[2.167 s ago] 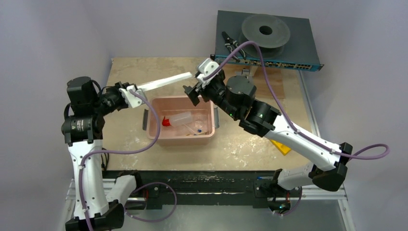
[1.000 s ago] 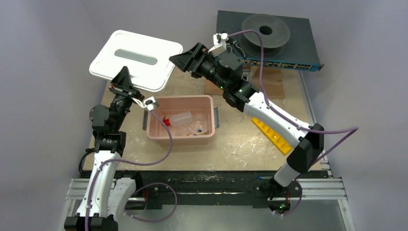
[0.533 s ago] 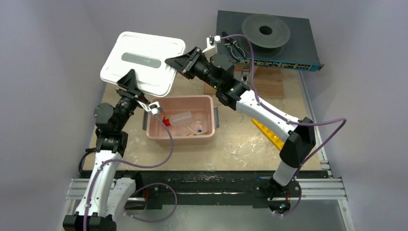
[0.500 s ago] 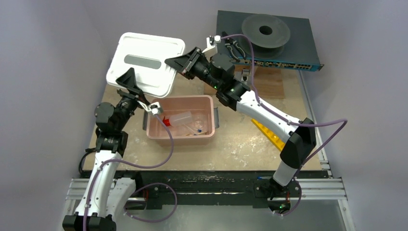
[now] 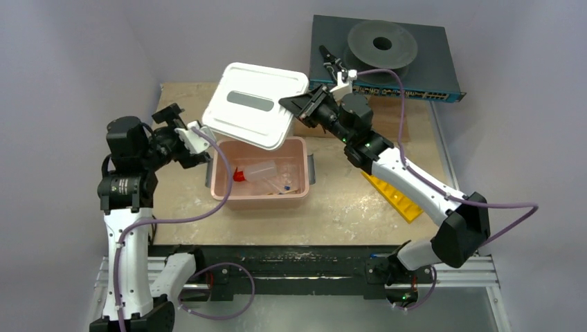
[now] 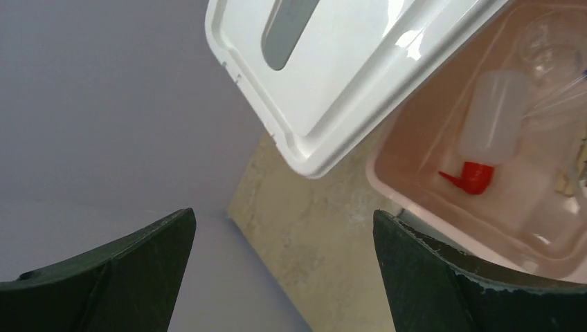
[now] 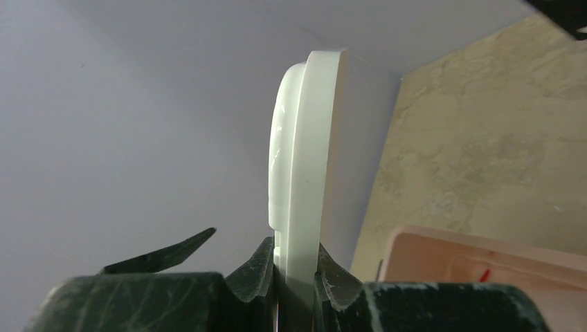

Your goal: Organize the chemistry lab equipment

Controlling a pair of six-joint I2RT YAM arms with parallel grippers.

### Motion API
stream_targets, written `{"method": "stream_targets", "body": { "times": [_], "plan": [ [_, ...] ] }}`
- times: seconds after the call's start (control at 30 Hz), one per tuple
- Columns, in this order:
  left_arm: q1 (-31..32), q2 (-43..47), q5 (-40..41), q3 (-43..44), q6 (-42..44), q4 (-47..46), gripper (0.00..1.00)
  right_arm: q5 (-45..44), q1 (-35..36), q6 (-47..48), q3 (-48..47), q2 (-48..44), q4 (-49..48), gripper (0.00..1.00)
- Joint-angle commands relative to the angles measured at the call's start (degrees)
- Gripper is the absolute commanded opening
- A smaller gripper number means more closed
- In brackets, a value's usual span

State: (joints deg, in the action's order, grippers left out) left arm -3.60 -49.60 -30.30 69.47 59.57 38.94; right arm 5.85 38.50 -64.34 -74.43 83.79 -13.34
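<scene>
A white lid [image 5: 255,114] hangs tilted over the back of the pink bin [image 5: 302,196]. My right gripper [image 5: 299,105] is shut on its right edge; the right wrist view shows the lid's rim [image 7: 308,159] pinched between the jaws of the right gripper [image 7: 297,266]. In the bin lie the squeeze bottle [image 5: 263,170] with its red nozzle [image 5: 239,174] and thin clear tubes [image 5: 285,184]. My left gripper [image 5: 185,135] stands open left of the bin, holding nothing. The left wrist view shows the open left gripper [image 6: 284,221], the lid [image 6: 332,69] and the bottle [image 6: 493,117] beyond it.
The yellow holed rack [image 5: 394,195] lies on the table right of the bin, partly under my right arm. A dark network switch [image 5: 429,69] with a grey spool [image 5: 382,43] sits at the back right. Black-handled pliers [image 5: 332,61] lie on its left part.
The left gripper let go of the lid and opened wide beside the bin. The right gripper carried the lid from the back left to over the bin.
</scene>
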Motion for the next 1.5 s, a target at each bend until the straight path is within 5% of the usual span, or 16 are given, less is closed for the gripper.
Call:
{"method": "stream_targets", "body": {
  "times": [0.0, 0.13, 0.53, 1.47],
  "plan": [
    [-4.56, -2.83, -13.85, 7.9, -9.48, 19.86, 1.0, 0.04, -2.0, 1.24, 6.01, -4.74, -0.77, 0.0],
    [-5.46, -3.89, -16.56, 9.22, -6.19, 29.19, 1.0, 1.33, -3.05, 0.02, 11.61, -8.28, -1.7, 0.0],
    [-7.46, -5.09, -8.29, 6.57, -27.87, 15.01, 1.0, 4.64, -3.18, -8.2, 25.08, -16.41, -10.0, 0.0],
    [-7.47, -1.87, -3.78, -5.62, -26.47, 7.57, 1.0, 12.25, -1.46, -14.38, 30.92, -10.86, -13.95, 0.0]
  ]
}}
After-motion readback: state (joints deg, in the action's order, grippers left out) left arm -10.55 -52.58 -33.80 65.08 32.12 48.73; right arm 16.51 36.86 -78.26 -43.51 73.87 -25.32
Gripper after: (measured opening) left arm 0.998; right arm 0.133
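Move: The lid pinched in the right hand is bound for the open pink box, whose middle lies about 4 cm back from that hand, 9 cm to its left and some 32 cm below. The wash bottle lies in the box, roughly 11 cm left, 3 cm back and 36 cm down; the yellow rack is about 31 cm right, 9 cm back and 37 cm below. From the empty left hand, the box lies some 18 cm right, 2 cm ahead and 28 cm below. The white lid, still pinched at its right end by the right hand, is lowered about 13 cm over the pink box and brought some 7 cm back, its carrying hand shifting slightly right and tipping down. The open, empty left hand first draws back, then comes partly forward again, sinking about 9 cm beside the box's left end while rolling and tipping downward. ##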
